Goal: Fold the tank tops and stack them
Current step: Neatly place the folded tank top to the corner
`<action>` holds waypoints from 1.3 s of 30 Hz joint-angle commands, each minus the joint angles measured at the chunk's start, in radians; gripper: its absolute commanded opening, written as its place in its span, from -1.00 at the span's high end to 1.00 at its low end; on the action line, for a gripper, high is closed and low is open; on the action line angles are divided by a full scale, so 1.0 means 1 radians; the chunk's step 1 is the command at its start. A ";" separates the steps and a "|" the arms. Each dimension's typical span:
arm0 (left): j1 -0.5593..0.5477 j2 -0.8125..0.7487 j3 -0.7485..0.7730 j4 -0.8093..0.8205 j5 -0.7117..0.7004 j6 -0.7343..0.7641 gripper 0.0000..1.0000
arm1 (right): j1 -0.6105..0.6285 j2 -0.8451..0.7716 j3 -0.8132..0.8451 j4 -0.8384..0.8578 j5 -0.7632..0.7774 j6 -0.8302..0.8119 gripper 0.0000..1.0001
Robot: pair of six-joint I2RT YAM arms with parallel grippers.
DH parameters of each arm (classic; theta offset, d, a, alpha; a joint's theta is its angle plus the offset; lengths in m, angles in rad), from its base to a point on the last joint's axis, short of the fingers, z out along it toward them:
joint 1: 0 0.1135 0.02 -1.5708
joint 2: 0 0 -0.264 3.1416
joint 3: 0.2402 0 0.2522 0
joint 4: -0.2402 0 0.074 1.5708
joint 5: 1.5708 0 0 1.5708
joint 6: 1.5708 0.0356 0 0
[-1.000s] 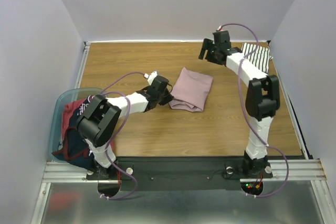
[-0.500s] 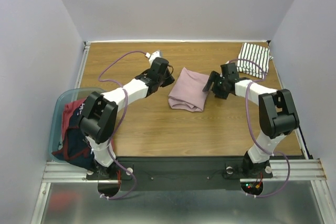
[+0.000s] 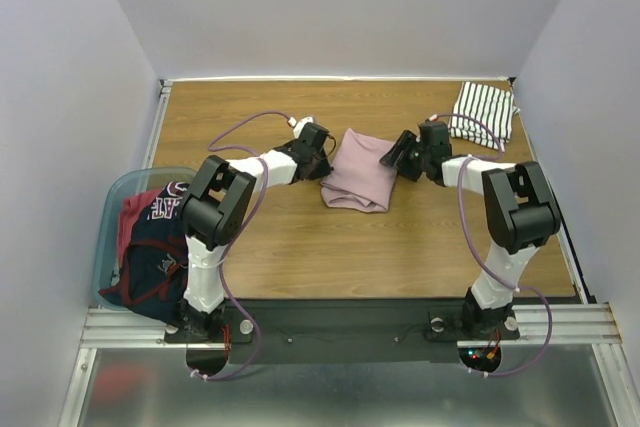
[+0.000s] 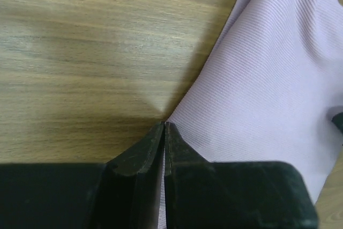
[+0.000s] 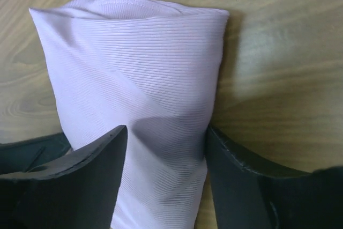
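Observation:
A folded dusty pink tank top (image 3: 360,175) lies mid-table. My left gripper (image 3: 325,162) is at its left edge, and the left wrist view shows the jaws (image 4: 164,124) shut on a thin sliver of the pink cloth (image 4: 268,79). My right gripper (image 3: 393,159) is at the top's far right corner. It stands open (image 5: 166,138), its fingers straddling a raised fold of the pink cloth (image 5: 134,68). A folded white tank top with black stripes (image 3: 484,113) lies at the back right corner. Navy (image 3: 155,257) and dark red (image 3: 135,217) tops sit bunched in the tub.
A translucent light-blue plastic tub (image 3: 112,209) stands at the table's left front. A metal rail (image 3: 350,325) runs along the near edge by the arm bases. Grey walls enclose the table on the left, back and right.
The right gripper came down from the back by the striped top to the pink top's right corner and narrowed its jaws. The left gripper stayed near the left edge.

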 commanded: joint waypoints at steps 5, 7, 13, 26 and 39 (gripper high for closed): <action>-0.003 -0.007 -0.074 0.067 0.104 -0.029 0.70 | 0.012 0.124 -0.016 0.014 0.039 -0.004 0.10; -0.003 -0.018 -0.076 0.064 0.108 -0.026 0.70 | 0.011 0.124 -0.001 0.004 0.068 -0.022 0.32; 0.002 -0.133 0.007 -0.057 -0.003 0.036 0.24 | 0.011 0.133 0.152 -0.139 0.211 -0.157 0.99; 0.028 -0.505 -0.048 -0.187 0.101 0.158 0.10 | -0.010 0.277 0.653 -0.387 0.642 -0.564 0.99; 0.077 -0.610 -0.108 -0.226 0.157 0.287 0.10 | -0.101 0.530 1.138 -0.470 0.855 -0.841 0.99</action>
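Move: The folded pink tank top lies between my hands, a couple of centimetres lower: its middle is about 9 cm left and 2 cm back of my right hand, whose open fingers straddle its right edge. The striped tank top is some 18 cm ahead and 25 cm right of that hand; the table's far right corner is roughly 31 cm ahead and 35 cm right. From my left hand, at the left edge, the pink top's middle is about 9 cm right and 1 cm ahead. I nudge my right hand slightly forward and down, close its fingers on the pink tank top's right edge, then carry it some 15 cm forward and 15 cm right towards the striped one, rising about 8 cm as the wrist rolls nearly 60 degrees, right side up. My left hand stays at the left edge until my right has nearly shut, opens, then lifts off about 18 cm, drawing a little back and left. ##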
